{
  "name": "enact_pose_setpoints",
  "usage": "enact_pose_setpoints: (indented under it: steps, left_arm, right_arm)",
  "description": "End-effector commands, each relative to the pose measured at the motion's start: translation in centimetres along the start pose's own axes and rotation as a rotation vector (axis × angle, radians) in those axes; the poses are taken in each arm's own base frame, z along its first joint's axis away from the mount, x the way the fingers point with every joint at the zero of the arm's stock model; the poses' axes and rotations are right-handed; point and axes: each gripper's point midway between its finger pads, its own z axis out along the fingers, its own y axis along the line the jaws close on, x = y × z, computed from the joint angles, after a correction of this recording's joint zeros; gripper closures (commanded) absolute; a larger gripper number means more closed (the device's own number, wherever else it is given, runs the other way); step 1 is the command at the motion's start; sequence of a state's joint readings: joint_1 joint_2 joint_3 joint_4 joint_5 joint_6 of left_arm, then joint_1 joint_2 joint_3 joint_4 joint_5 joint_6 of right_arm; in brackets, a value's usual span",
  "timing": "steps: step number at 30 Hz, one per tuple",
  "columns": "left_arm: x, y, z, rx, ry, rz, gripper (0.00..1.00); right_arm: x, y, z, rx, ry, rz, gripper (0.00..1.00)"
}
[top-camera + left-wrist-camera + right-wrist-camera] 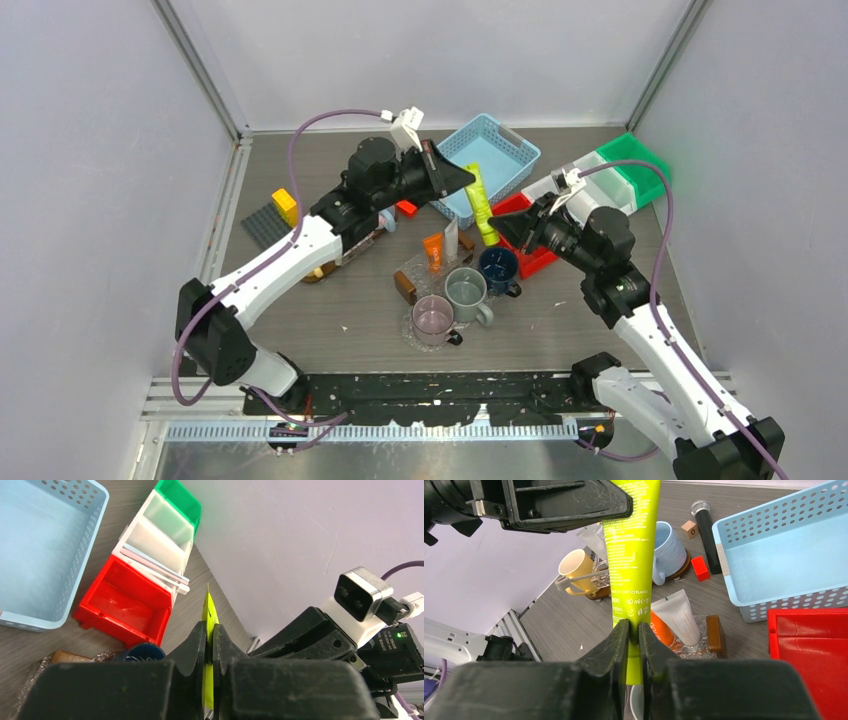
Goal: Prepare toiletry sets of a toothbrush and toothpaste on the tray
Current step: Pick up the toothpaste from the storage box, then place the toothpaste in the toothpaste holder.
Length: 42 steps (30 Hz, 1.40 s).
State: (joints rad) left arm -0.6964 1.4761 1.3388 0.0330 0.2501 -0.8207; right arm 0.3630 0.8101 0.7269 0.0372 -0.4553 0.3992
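Observation:
A lime-green toothpaste tube hangs in the air above the table, held at both ends. My left gripper is shut on its flat crimped end, which shows edge-on in the left wrist view. My right gripper is shut on the tube near its cap end. Below it a clear tray with brown ends carries an orange toothpaste tube and a white one. A pale toothbrush lies by a yellow mug.
Grey, pink and dark blue mugs stand just in front of the tray. A light blue basket sits at the back, with red, white and green bins to its right. A black microphone lies by the basket.

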Motion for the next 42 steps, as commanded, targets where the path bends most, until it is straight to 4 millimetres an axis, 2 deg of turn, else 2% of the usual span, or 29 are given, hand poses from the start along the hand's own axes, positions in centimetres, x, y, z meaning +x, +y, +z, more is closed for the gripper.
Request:
enact_pose_setpoints:
  steps: [1, 7, 11, 17, 22, 29, 42]
  left_arm:
    - [-3.2, -2.8, -1.7, 0.065, -0.121, 0.073, 1.0]
    - [-4.5, -2.0, -4.3, -0.014, -0.189, 0.212, 1.0]
    - [-5.0, -1.2, -6.6, -0.075, -0.23, 0.315, 1.0]
    - [-5.1, 0.0, -10.0, -0.158, -0.272, 0.503, 1.0]
    - [-3.3, 1.5, -11.9, -0.229, -0.267, 0.665, 1.0]
    - [0.1, 3.6, -11.7, -0.252, -0.291, 0.752, 1.0]
    - [3.6, 6.0, -9.7, -0.191, -0.349, 0.68, 1.0]
  right_arm:
    - [-1.1, 1.0, -0.6, -0.027, -0.048, -0.051, 0.73]
    - [-1.2, 0.2, -1.3, 0.031, -0.056, -0.062, 0.45]
    - [-1.1, -0.7, -1.8, 0.093, -0.065, -0.067, 0.32]
    - [-1.1, -2.2, -2.5, 0.177, -0.087, -0.074, 0.24]
    - [-0.9, -3.2, -2.8, 0.233, -0.099, -0.08, 0.23]
    - [-0.7, -4.4, -3.3, 0.293, -0.1, -0.095, 0.22]
    - [-1.0, -5.3, -4.4, 0.362, -0.121, -0.12, 0.21]
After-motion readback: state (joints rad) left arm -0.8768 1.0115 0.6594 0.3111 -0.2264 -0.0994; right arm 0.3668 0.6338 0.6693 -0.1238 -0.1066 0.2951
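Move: The left gripper holds the green toothpaste's upper part, the right gripper still its lower end. The free spot at the tray's left end is about 10 cm left of the left hand, 5 cm back and 27 cm below. From that hand the orange tube stands 6 cm left and 3 back, the white tube 3 left and level, the grey mug 9 straight back. From the right hand the spot lies roughly 15 cm left, 1 ahead and 22 below; the red bin 11 right, 13 ahead. Open the right gripper wide to release the green toothpaste and draw that hand about 6 cm to the right, turning clockwise. Keep the left gripper shut on the tube and carry it some 10 cm left and 5 cm back, first rising slightly, then dropping to end about 9 cm lower, above the tray's left end, rolling the wrist roughly 40 degrees on the way. ##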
